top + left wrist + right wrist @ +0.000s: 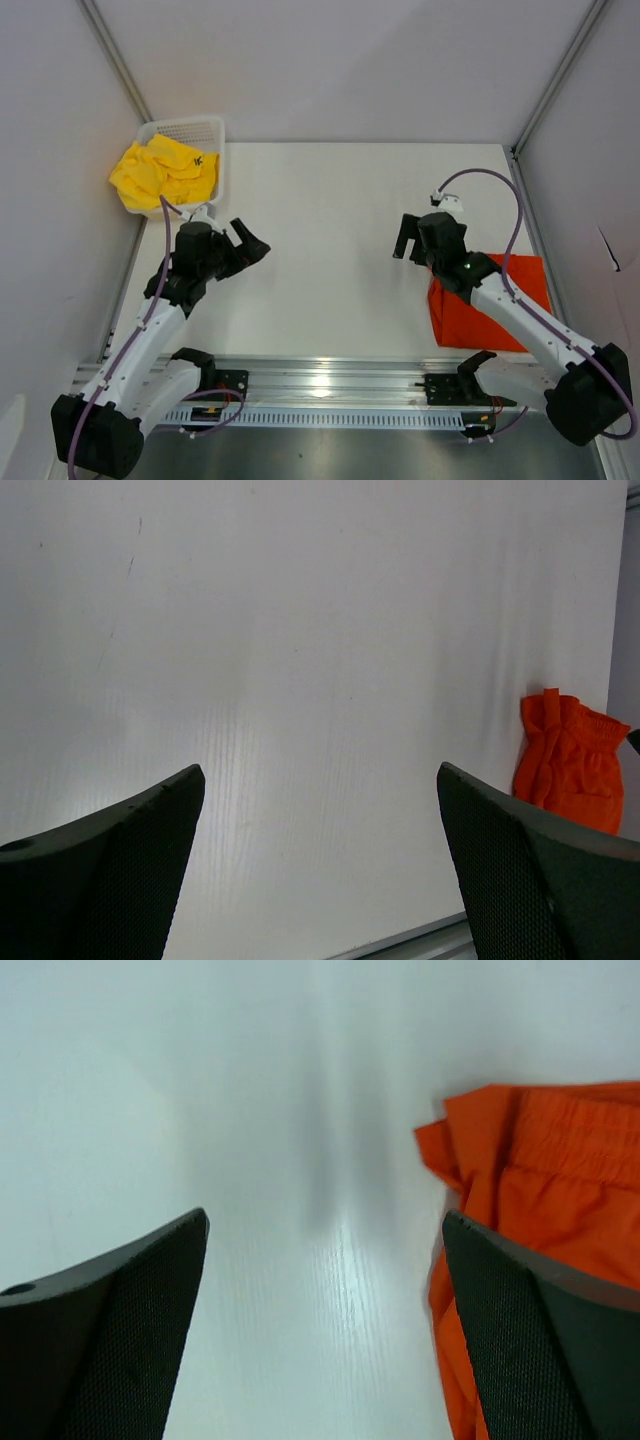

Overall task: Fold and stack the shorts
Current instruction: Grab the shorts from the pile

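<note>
The orange-red shorts (488,305) lie folded on the table at the right, partly under my right arm; they also show at the right edge of the left wrist view (570,762) and beside my right fingers (545,1180). The yellow shorts (165,172) sit crumpled in the basket at the back left, spilling over its left rim. My right gripper (409,240) is open and empty, just left of the orange-red shorts (325,1250). My left gripper (250,243) hangs open and empty over bare table (320,810), below the basket.
The white mesh basket (210,128) stands in the back left corner against the wall. Grey walls close the table on three sides. A metal rail (320,385) with the arm bases runs along the near edge.
</note>
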### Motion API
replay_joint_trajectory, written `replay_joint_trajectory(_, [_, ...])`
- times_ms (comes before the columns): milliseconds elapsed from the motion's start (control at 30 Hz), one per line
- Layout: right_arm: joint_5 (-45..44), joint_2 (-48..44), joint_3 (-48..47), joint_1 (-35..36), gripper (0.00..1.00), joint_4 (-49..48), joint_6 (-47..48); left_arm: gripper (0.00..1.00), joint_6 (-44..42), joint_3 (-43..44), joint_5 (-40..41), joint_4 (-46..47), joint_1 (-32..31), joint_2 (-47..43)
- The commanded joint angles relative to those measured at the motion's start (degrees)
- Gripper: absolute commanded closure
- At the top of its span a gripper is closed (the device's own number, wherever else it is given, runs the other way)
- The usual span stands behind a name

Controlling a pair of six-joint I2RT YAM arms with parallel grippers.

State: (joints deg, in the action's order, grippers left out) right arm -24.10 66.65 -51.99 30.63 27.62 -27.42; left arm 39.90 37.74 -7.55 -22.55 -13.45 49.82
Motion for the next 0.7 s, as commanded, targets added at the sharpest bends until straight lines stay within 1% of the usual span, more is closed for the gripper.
replay_joint_trajectory(0, [7.22, -5.47, 9.78, 0.30, 0.01, -15.46, 3.51, 0.01, -0.52, 2.69, 1.84, -2.41, 1.15, -1.83])
replay_joint_trajectory(33, [6.61, -6.61, 11.37, 0.65, 0.01, -18.36, 3.17, 0.01, -0.52, 2.87, 2.19, -2.50, 1.32, -1.92])
replay_joint_trajectory(100, [5.56, -8.81, 15.85, 0.92, 0.00, -21.10, 1.93, 0.01, -1.23, 3.39, 3.06, -3.12, 1.76, -1.92])
replay_joint_trajectory(133, [5.73, -9.34, 17.43, 1.27, 0.01, -24.94, 2.54, 0.01, -1.58, 4.09, 4.03, -3.47, 2.20, -1.75])
replay_joint_trajectory(167, [5.47, -10.65, 20.32, 1.71, 0.01, -26.72, 4.20, 0.01, -2.36, 4.71, 4.38, -3.56, 2.38, -1.57])
replay_joint_trajectory(233, [5.64, -11.72, 22.53, 2.15, 0.00, -31.46, 5.62, 0.01, -2.81, 5.15, 4.83, -3.38, 3.43, -0.79])
replay_joint_trajectory(367, [7.48, -10.85, 24.39, 1.89, 0.01, -31.04, 7.90, 0.01, -0.54, 8.05, 3.51, -5.22, 6.59, 1.59])
replay_joint_trajectory(400, [8.88, -10.49, 25.78, 1.89, 0.01, -32.35, 8.69, 0.01, -0.26, 8.75, 2.81, -5.75, 7.73, 2.20])
replay_joint_trajectory(433, [9.68, -10.75, 26.49, 1.97, 0.01, -33.32, 8.70, 0.01, -0.35, 10.93, 1.76, -6.89, 9.83, 3.69])
replay_joint_trajectory(467, [12.12, -11.45, 27.19, 1.97, 0.01, -34.29, 8.87, 0.01, -0.44, 12.00, 1.92, -7.59, 10.81, 4.49])
replay_joint_trajectory(533, [14.07, -12.07, 29.13, 2.15, 0.00, -37.71, 9.40, 0.01, -0.17, 14.45, 2.19, -9.26, 13.88, 6.85])
replay_joint_trajectory(600, [14.35, -12.25, 28.87, 2.32, 0.01, -37.29, 9.32, 0.01, 0.44, 17.97, 2.01, -10.50, 17.56, 8.35])
replay_joint_trajectory(667, [14.25, -12.25, 28.87, 2.24, 0.00, -37.28, 9.31, 0.01, 2.11, 21.48, 1.93, -10.68, 19.25, 10.54])
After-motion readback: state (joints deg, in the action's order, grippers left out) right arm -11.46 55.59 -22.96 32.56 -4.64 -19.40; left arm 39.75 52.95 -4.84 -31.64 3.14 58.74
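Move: The yellow shorts, heaped in the white bin, lie about 28 cm ahead of the left hand, 23 cm to its left and some 8 cm below it; the bin's middle is about 1 cm farther out and 1 cm nearer sideways. From the right hand those yellow shorts are roughly 25 cm ahead, 60 cm to the left and 9 cm below. The folded red shorts lie about 19 cm to the right hand's right, 6 cm back and 15 cm below. The empty left hand swings off towards the yellow shorts in the bin, starting slowly to its left, then gathering speed left, forward and upward, about 9 cm left and half as much forward and up, turning some 20 degrees counter-clockwise with the fingers staying wide open. The right hand, also open and empty, sinks about 6 cm beside the folded red shorts while easing some 3 cm back and 3 cm left, its fingers levelling slightly and swinging counter-clockwise, and stays above the table. ##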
